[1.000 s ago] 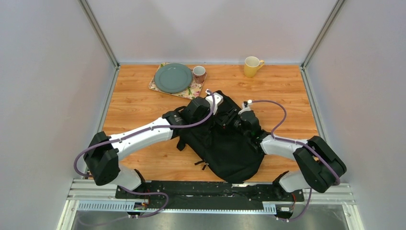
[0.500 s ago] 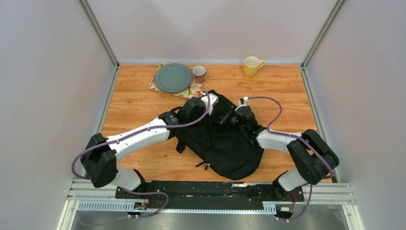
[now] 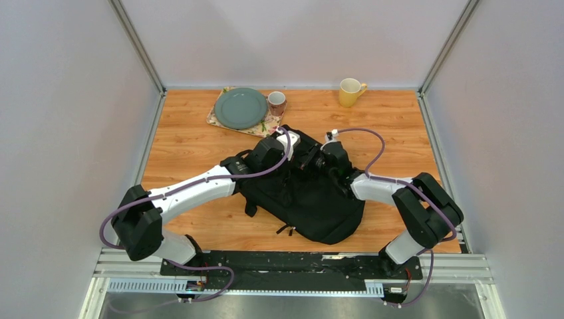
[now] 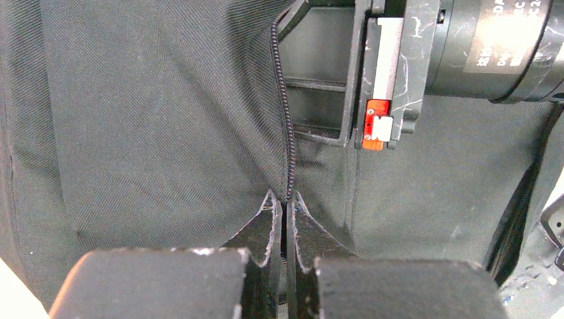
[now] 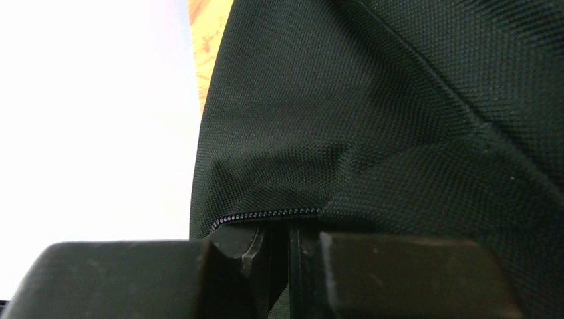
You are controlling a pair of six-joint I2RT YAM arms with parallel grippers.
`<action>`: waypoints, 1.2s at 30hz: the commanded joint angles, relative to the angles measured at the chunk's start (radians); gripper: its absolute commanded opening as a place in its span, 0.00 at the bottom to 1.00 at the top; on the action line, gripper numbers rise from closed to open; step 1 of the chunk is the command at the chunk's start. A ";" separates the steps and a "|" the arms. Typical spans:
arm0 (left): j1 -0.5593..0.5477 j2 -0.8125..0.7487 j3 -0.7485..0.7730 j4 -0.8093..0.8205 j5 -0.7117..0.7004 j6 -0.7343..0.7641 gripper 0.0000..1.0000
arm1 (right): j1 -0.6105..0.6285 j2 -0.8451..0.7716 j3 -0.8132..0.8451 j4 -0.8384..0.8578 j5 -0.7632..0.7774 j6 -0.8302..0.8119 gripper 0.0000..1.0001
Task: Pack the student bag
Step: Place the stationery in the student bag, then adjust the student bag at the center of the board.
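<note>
The student bag (image 3: 312, 203) is a large black backpack lying in the middle of the wooden table. At its far end my left gripper (image 3: 290, 141) is shut on the bag's zipper edge; in the left wrist view the fingertips (image 4: 286, 198) pinch the zipper teeth (image 4: 287, 119). My right gripper (image 3: 311, 158) sits just to the right of it, also at the bag's far end. In the right wrist view its jaws (image 5: 282, 229) stand nearly together, with the bag's zipper edge (image 5: 266, 214) and fabric (image 5: 372, 119) pinched between them. The right gripper's body (image 4: 399, 66) shows in the left wrist view.
A grey-green plate (image 3: 240, 107) rests on a floral mat (image 3: 214, 120) at the back left, with a small cup (image 3: 277, 102) beside it. A yellow mug (image 3: 350, 92) stands at the back right. Grey walls enclose the table on three sides.
My right gripper has moved left toward the bag's far end and closed on its zipper edge. The left gripper has shifted slightly left, and the bag has moved a little with it.
</note>
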 commanded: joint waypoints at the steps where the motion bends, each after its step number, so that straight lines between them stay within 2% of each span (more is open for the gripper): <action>1: 0.005 -0.050 -0.017 -0.008 -0.011 -0.031 0.00 | -0.007 -0.011 0.050 -0.096 0.015 -0.092 0.20; 4: 0.008 -0.065 -0.031 -0.027 -0.034 -0.035 0.01 | -0.008 -0.071 0.040 -0.174 0.010 -0.147 0.32; 7: 0.020 -0.099 -0.057 -0.018 -0.030 -0.047 0.18 | -0.011 -0.183 0.033 -0.326 0.084 -0.213 0.40; 9: 0.025 -0.117 -0.068 -0.001 -0.016 -0.051 0.24 | -0.018 -0.264 0.053 -0.486 0.156 -0.250 0.42; 10: 0.028 -0.134 -0.077 0.005 -0.008 -0.051 0.32 | -0.021 -0.287 0.061 -0.532 0.208 -0.268 0.43; 12: 0.031 -0.148 -0.081 0.022 0.004 -0.048 0.40 | -0.027 -0.356 0.067 -0.636 0.285 -0.311 0.44; 16: 0.033 -0.174 -0.086 0.050 0.084 -0.029 0.55 | -0.033 -0.453 0.069 -0.727 0.363 -0.359 0.45; 19: 0.033 -0.163 -0.081 0.065 0.174 0.000 0.62 | -0.035 -0.499 0.056 -0.739 0.377 -0.374 0.45; 21: 0.033 -0.160 -0.089 0.088 0.241 0.023 0.63 | -0.035 -0.518 0.055 -0.747 0.369 -0.377 0.45; 24: 0.033 -0.137 -0.114 0.134 0.271 0.043 0.63 | -0.035 -0.539 0.053 -0.748 0.343 -0.372 0.45; 29: 0.033 -0.036 -0.117 0.193 0.389 0.043 0.64 | -0.033 -0.556 0.047 -0.759 0.300 -0.362 0.45; 32: 0.031 0.034 -0.091 0.173 0.371 0.026 0.64 | -0.035 -0.579 0.041 -0.770 0.293 -0.365 0.45; 36: 0.033 0.036 -0.110 0.176 0.313 0.014 0.64 | -0.033 -0.622 0.035 -0.790 0.287 -0.371 0.45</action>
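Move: Pinched in the left fingers is the zip edge of the student bag, the bag's middle lying about 5 cm to the right of that hand, level with it fore and aft, and some 9 cm below. From the right hand, whose tips are at the bag's opening, the bag's middle is roughly 7 cm back, 2 cm right and 6 cm down. The cup stands about 30 cm ahead and 4 cm left of the left hand; the plate is 30 cm ahead and 17 cm left. Letting go of the zip edge, the left hand opens wide, lifts a little and swings back and to the right, then dips onto or close over the loosened fold, about 4 cm farther back and 4 cm lower than before. The right hand opens further and pulls out of the bag's opening, some 12 cm right with smaller moves back and up, its fingers tipping more steeply down. ##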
